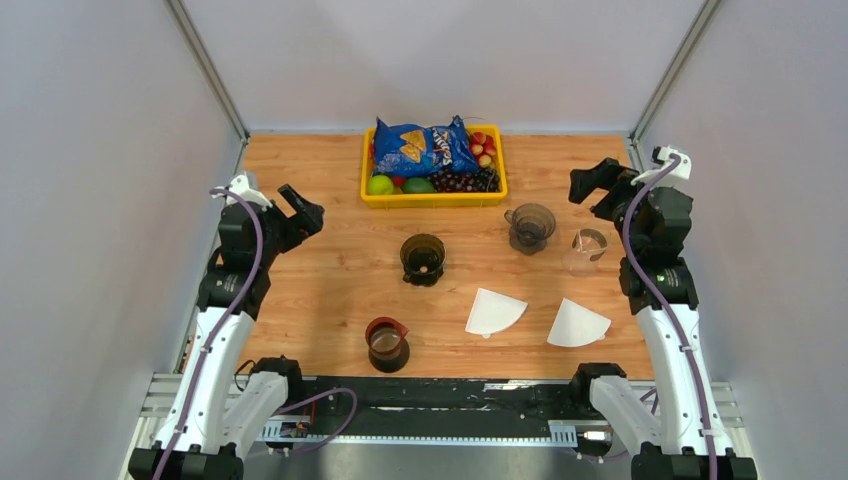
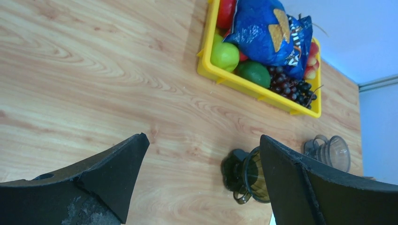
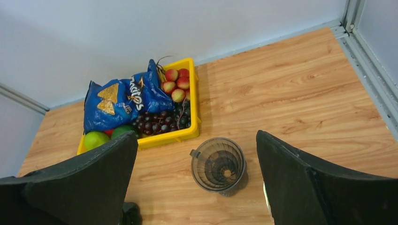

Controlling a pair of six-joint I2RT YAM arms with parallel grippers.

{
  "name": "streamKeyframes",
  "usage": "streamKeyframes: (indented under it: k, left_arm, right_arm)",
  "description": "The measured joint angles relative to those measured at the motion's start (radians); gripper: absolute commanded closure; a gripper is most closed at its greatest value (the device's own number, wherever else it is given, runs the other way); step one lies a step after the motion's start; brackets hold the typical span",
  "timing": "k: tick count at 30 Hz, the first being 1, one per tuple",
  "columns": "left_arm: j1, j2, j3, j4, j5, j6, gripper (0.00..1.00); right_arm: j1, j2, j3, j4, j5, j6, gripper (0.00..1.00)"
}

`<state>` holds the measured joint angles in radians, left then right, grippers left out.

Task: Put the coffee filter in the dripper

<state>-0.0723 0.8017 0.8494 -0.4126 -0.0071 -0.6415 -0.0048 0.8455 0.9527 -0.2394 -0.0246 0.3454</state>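
Observation:
Two white coffee filters lie flat on the wooden table, one (image 1: 493, 311) near the middle and one (image 1: 577, 323) to its right. Several drippers stand around them: a dark olive one (image 1: 423, 258) (image 2: 244, 176), a grey one (image 1: 529, 226) (image 3: 218, 164), a clear one (image 1: 588, 250) and a reddish-brown one (image 1: 387, 343) near the front. My left gripper (image 1: 300, 212) (image 2: 202, 140) hangs open at the left, above bare table. My right gripper (image 1: 592, 182) (image 3: 196, 136) hangs open at the right, behind the grey dripper. Neither holds anything.
A yellow basket (image 1: 434, 198) (image 2: 244, 84) (image 3: 173, 136) at the back middle holds a blue chip bag (image 1: 425, 148), limes, grapes and small red fruit. Grey walls close in the table on the left, right and back.

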Motion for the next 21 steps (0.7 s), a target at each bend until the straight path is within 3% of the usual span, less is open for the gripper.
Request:
streamKeyframes:
  k: [7,14,17,21]
  left_arm:
    - [0.000,-0.042,-0.012,-0.080,0.004,-0.003,0.00]
    - [0.000,-0.061,-0.012,-0.147,0.032,0.019,0.00]
    - [0.000,-0.068,-0.024,-0.160,0.049,0.024,0.00]
    - [0.000,-0.089,-0.087,-0.150,0.100,0.023,0.00]
  right_arm:
    - [0.000,0.005,-0.004,-0.009,-0.098,-0.013,0.00]
    - [0.029,0.042,-0.019,-0.008,-0.316,-0.005,0.00]
    - [0.101,0.045,-0.056,0.002,-0.359,0.005,0.00]
    - [0.288,0.072,-0.104,0.039,-0.327,0.021,0.00]
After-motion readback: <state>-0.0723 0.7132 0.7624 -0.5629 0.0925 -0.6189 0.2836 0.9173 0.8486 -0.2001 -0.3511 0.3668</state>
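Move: The left-hand paper filter lies about 12 cm back from the right hand, 15 cm to its left and 31 cm below. The smoky dripper is some 5 cm ahead and 7 cm left of this hand, the other filter 15 cm back and 3 cm right. From the left hand, the dark dripper sits about 23 cm right, 2 cm back and 20 cm lower; the carafe is 21 cm back and 16 cm right. Towards the middle of the table and the left-hand filter, the right hand swings about 15 cm left, speeding up, sinking 6 cm and drawing back a little while turning some 35 degrees counter-clockwise; it passes the smoky dripper high up. The left hand sinks and draws back about 5 cm each, tipping slightly down. Both stay wide open, touching nothing. ##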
